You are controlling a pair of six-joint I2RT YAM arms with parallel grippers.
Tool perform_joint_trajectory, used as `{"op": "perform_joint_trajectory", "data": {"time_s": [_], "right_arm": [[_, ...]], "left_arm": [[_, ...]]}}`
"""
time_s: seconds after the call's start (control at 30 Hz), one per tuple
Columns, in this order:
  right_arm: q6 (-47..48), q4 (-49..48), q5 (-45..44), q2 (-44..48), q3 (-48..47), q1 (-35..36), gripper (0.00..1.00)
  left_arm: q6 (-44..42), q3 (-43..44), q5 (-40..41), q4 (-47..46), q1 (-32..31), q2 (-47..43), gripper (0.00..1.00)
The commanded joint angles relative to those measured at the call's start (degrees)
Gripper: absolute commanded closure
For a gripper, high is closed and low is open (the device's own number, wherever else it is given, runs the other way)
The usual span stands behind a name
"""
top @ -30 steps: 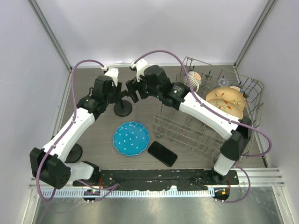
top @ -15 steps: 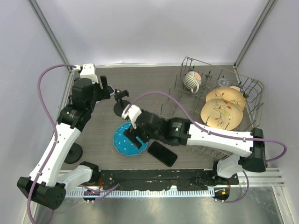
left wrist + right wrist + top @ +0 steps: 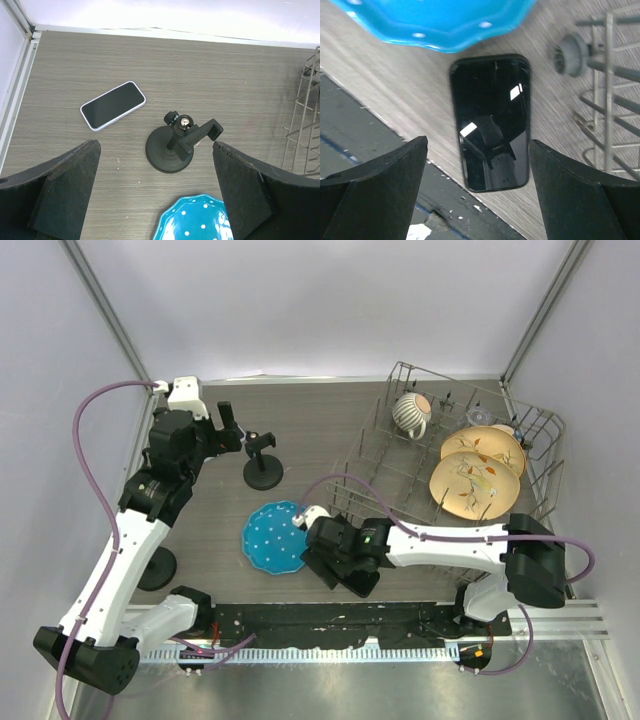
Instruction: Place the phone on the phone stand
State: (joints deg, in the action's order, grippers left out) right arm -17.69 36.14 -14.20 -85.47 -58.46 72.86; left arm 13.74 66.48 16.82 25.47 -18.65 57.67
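Observation:
A black phone [image 3: 490, 122] lies flat, screen up, near the table's front edge. My right gripper [image 3: 479, 172] is open just above it, a finger on each side, not touching. In the top view the right gripper [image 3: 335, 563] covers most of the phone [image 3: 364, 585]. The black phone stand [image 3: 262, 468] stands upright at the back left, empty. My left gripper [image 3: 228, 428] is open and empty just left of the stand. It looks down on the stand [image 3: 175, 145] in the left wrist view. A second phone with a white rim [image 3: 113, 105] lies left of the stand.
A blue dotted plate [image 3: 278, 537] lies between the stand and the black phone. A wire dish rack [image 3: 400, 510] with two patterned plates [image 3: 470, 475] and a mug [image 3: 412, 412] fills the right side. A black strip [image 3: 365, 150] borders the front edge.
My right arm has swung from beside the stand down to the front and now hovers over the black phone. My left gripper has drawn back to the left of the stand.

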Motion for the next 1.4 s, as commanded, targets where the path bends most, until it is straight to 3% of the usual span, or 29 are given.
{"op": "perform_joint_trajectory", "data": {"time_s": [0.0, 0.43, 1.13, 1.37], "right_arm": [[-1.65, -3.0, 1.89, 3.55, 3.08, -4.74, 0.12], [5.65, -6.87, 8.3, -1.1, 6.43, -8.61, 0.11], [4.69, -8.89, 9.62, -7.86, 5.72, -8.35, 0.11], [-0.06, -7.67, -1.07, -9.19, 5.02, -3.61, 0.14]], "left_arm": [[0.85, -0.03, -1.44, -2.89, 0.11, -0.72, 0.0], [0.94, -0.38, -3.46, -3.33, 0.11, -0.63, 0.0], [1.03, -0.3, -4.78, -3.24, 0.11, -0.54, 0.0], [0.94, -0.21, -4.78, -3.24, 0.11, -0.45, 0.0]]}}
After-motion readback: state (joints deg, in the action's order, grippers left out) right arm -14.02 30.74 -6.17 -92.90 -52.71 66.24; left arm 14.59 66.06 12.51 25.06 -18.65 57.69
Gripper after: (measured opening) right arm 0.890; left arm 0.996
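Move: Just under the right hand lies the black phone, about 7 cm below, some 2 cm to the right and 1 cm ahead, its long side running from ahead-left to back-right. The blue plate's middle is roughly 8 cm ahead and 13 cm left at that same level, while the dish rack's middle is about 21 cm ahead and 24 cm right, 2 cm lower. From the left hand, the phone lies around 20 cm back, 26 cm right and 32 cm below. Sinking about 6.5 cm onto the black phone, the right hand first slips some 3 cm right to centre over it, then near the end eases back about 1 cm left. The wrist tips roughly 10 degrees so the fingers point more steeply down, and they stay wide open, ending astride the phone's two long edges close to the table. ##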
